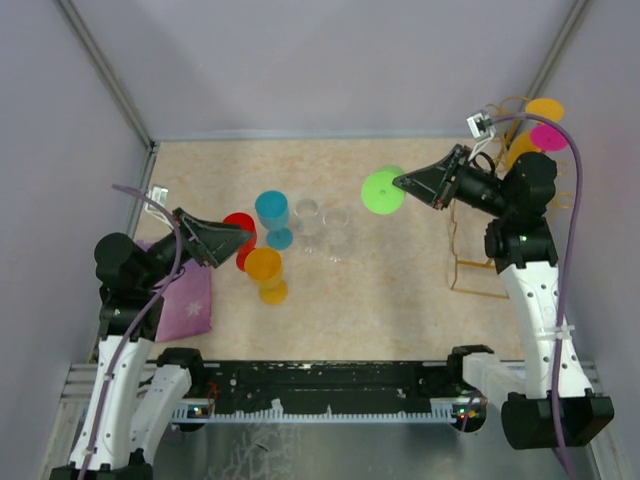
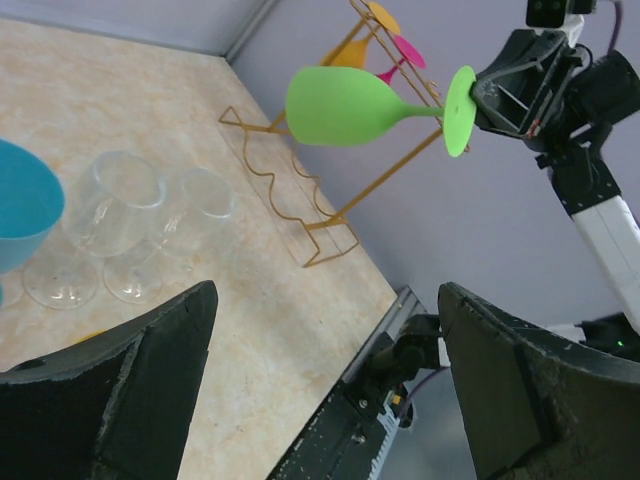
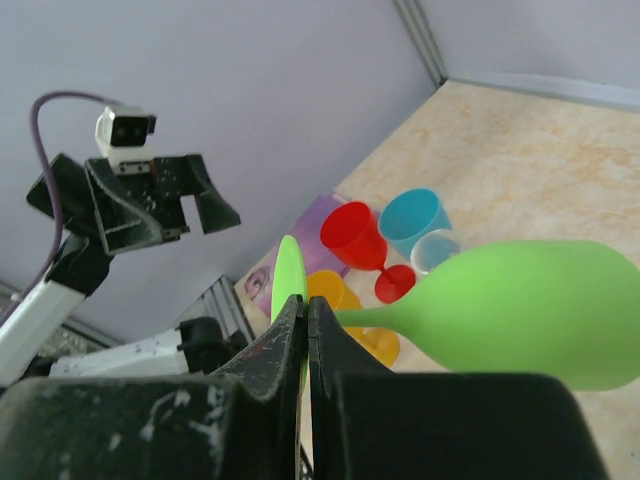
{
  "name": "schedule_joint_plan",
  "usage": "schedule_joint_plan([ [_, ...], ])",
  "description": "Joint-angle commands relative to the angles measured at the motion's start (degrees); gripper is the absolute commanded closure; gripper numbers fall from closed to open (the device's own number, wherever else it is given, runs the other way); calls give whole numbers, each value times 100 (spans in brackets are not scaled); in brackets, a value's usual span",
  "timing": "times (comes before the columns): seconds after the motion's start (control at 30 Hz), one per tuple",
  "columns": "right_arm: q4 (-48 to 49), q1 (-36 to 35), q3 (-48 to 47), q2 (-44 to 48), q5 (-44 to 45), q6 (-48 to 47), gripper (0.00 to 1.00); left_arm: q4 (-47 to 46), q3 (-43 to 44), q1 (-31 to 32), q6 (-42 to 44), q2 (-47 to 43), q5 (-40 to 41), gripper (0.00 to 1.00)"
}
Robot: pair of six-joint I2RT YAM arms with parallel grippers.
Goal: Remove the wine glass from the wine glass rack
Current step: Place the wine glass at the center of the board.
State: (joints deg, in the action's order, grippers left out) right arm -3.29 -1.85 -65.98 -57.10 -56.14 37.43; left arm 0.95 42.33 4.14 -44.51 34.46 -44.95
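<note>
My right gripper (image 1: 400, 182) (image 3: 306, 300) is shut on the round foot of a green wine glass (image 1: 381, 190) (image 2: 340, 105) (image 3: 540, 310). The glass hangs upside down in the air, left of the wine glass rack (image 1: 470, 264) (image 2: 330, 252) and clear of its gold wire. An orange glass (image 1: 545, 108) and a pink glass (image 1: 548, 137) hang at the rack's far end. My left gripper (image 1: 240, 238) (image 2: 327, 295) stands open and empty at the left, beside the coloured glasses on the table.
On the table at centre-left stand a red glass (image 1: 238, 228), a blue glass (image 1: 272, 212), an orange glass (image 1: 264, 268) and two clear glasses (image 1: 307, 213) (image 1: 337, 225). A purple card (image 1: 185, 300) lies under the left arm. Walls close in on three sides.
</note>
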Motion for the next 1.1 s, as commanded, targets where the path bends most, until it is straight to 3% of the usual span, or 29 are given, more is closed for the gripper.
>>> schedule_joint_plan([
  [0.0,-68,-465,-155,27,-288,-478,100,-652,128,97,-311,152,-619,4],
  [0.13,-784,-1148,-466,-132,131,-1178,100,-702,172,568,-245,359,-483,5],
  [0.33,-834,-1915,-623,-331,481,-1378,100,-820,269,2046,109,669,563,7],
  [0.53,-986,-2459,-846,-519,661,-1563,100,-1570,132,3012,30,1079,1074,15],
  [0.8,-910,-2905,-965,-677,808,-1625,100,-2161,97,3883,64,1521,1771,27],
  [1.07,-907,-3018,-978,-711,802,-1663,100,-2178,83,4118,42,1751,2071,41],
])
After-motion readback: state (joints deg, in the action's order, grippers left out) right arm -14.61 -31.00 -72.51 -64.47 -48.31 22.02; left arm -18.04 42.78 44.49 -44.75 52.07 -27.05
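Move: The left hand, open and empty, goes for the green glass. The glass is tilted, foot up, its middle about 14 cm ahead, 29 cm right and 2 cm below. From that hand, some 18 cm lower, the yellow glass stands 4 cm ahead, 5 cm right, and the blue one 17 cm ahead, 7 cm right. The right hand holds the green foot's edge; the left gripper lies about 10 cm back, 31 cm left and 5 cm below. The right hand keeps its pinch on the edge of the green glass's foot and carries it about 12 cm left and 6 cm back, sinking slightly and turning some 20 degrees counter-clockwise. The left hand comes to meet it, about 15 cm right and 5 cm back, turning clockwise by a similar amount, its fingers closing to a little over half open around where the foot arrives; whether they touch can't be told. ##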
